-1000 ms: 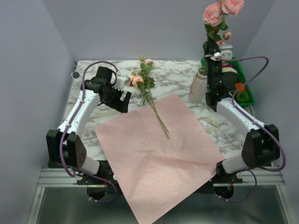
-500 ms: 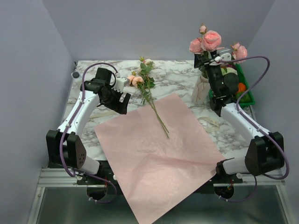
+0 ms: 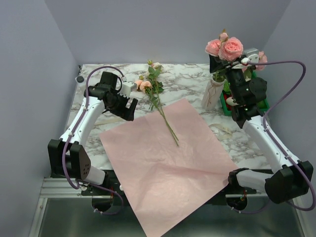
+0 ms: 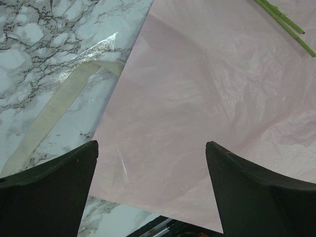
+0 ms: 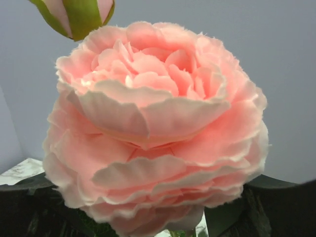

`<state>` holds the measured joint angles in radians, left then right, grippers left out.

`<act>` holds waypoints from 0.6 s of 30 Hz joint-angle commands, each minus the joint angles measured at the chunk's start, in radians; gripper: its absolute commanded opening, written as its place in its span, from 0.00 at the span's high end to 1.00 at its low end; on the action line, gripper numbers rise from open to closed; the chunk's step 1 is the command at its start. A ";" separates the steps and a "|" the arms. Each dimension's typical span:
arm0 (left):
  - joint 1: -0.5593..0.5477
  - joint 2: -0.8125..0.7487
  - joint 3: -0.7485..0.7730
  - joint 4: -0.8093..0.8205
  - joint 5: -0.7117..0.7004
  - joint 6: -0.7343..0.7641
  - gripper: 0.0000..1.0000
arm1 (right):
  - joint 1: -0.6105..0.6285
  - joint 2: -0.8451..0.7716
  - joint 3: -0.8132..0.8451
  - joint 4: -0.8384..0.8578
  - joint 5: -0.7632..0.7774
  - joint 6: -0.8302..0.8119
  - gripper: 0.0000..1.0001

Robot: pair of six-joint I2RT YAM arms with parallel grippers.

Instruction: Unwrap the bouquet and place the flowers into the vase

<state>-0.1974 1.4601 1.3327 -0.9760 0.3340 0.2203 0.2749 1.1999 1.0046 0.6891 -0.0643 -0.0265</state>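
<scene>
The bouquet's pink paper sheet (image 3: pixel 168 163) lies spread flat, and its cream ribbon (image 4: pixel 54 111) rests on the marble beside it. One sprig of the flowers (image 3: pixel 157 96) lies across the sheet's far corner; its green stems (image 4: pixel 284 24) show in the left wrist view. Pink roses (image 3: pixel 225 48) stand in the whitish marbled vase (image 3: pixel 211 94) at the back right. My right gripper (image 3: pixel 217 63) is open just behind those blooms, and a large pink rose (image 5: pixel 153 128) fills its view between the spread jaws (image 5: pixel 153 182). My left gripper (image 3: pixel 129 103) hangs open over the sheet's edge (image 4: pixel 152 148), holding nothing.
A green tray (image 3: pixel 262 102) with plastic vegetables sits behind the right arm at the table's right edge. A small dark object (image 3: pixel 79 79) lies at the back left corner. The paper overhangs the table's near edge. Grey walls close in on three sides.
The right gripper has opened and let go of the pink roses, which dropped lower into the vase. The right arm shifted to the right. The left arm stayed still.
</scene>
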 commanded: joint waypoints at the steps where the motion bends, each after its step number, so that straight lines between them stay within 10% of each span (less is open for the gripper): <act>1: 0.006 -0.032 0.010 -0.020 0.023 0.010 0.01 | -0.005 -0.025 0.185 -0.295 -0.019 0.020 0.22; 8: 0.006 -0.046 0.016 -0.029 0.031 0.010 0.01 | -0.003 0.102 0.397 -0.811 0.110 0.023 0.20; 18: 0.006 -0.058 0.016 -0.036 0.037 0.016 0.01 | -0.003 0.034 0.289 -0.953 0.094 0.195 0.25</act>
<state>-0.1974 1.4342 1.3331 -0.9936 0.3370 0.2214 0.2749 1.2953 1.3334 -0.1684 0.0292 0.0967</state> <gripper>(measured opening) 0.988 0.768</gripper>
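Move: About 6 cm ahead of the right hand and 23 cm to its left, the remaining flowers lie on the table some 43 cm below. The vase stands roughly 9 cm ahead and 5 cm to the right, its middle about 32 cm lower; the nearest rose bloom is 2 cm ahead, straight in line sideways and 5 cm above. From the left hand, the remaining flowers are about 17 cm ahead, 12 cm to the right and 15 cm down. Rising about 5 cm among the rose blooms over the vase, the empty right hand then reverses and drops quickly, easing slightly forward, to finish about 9 cm below its start. Meanwhile the wrist tips nearly 40 degrees, bringing the fingers from pointing upward to just below level; they stay wide apart, and the near rose is still close in front of them. ##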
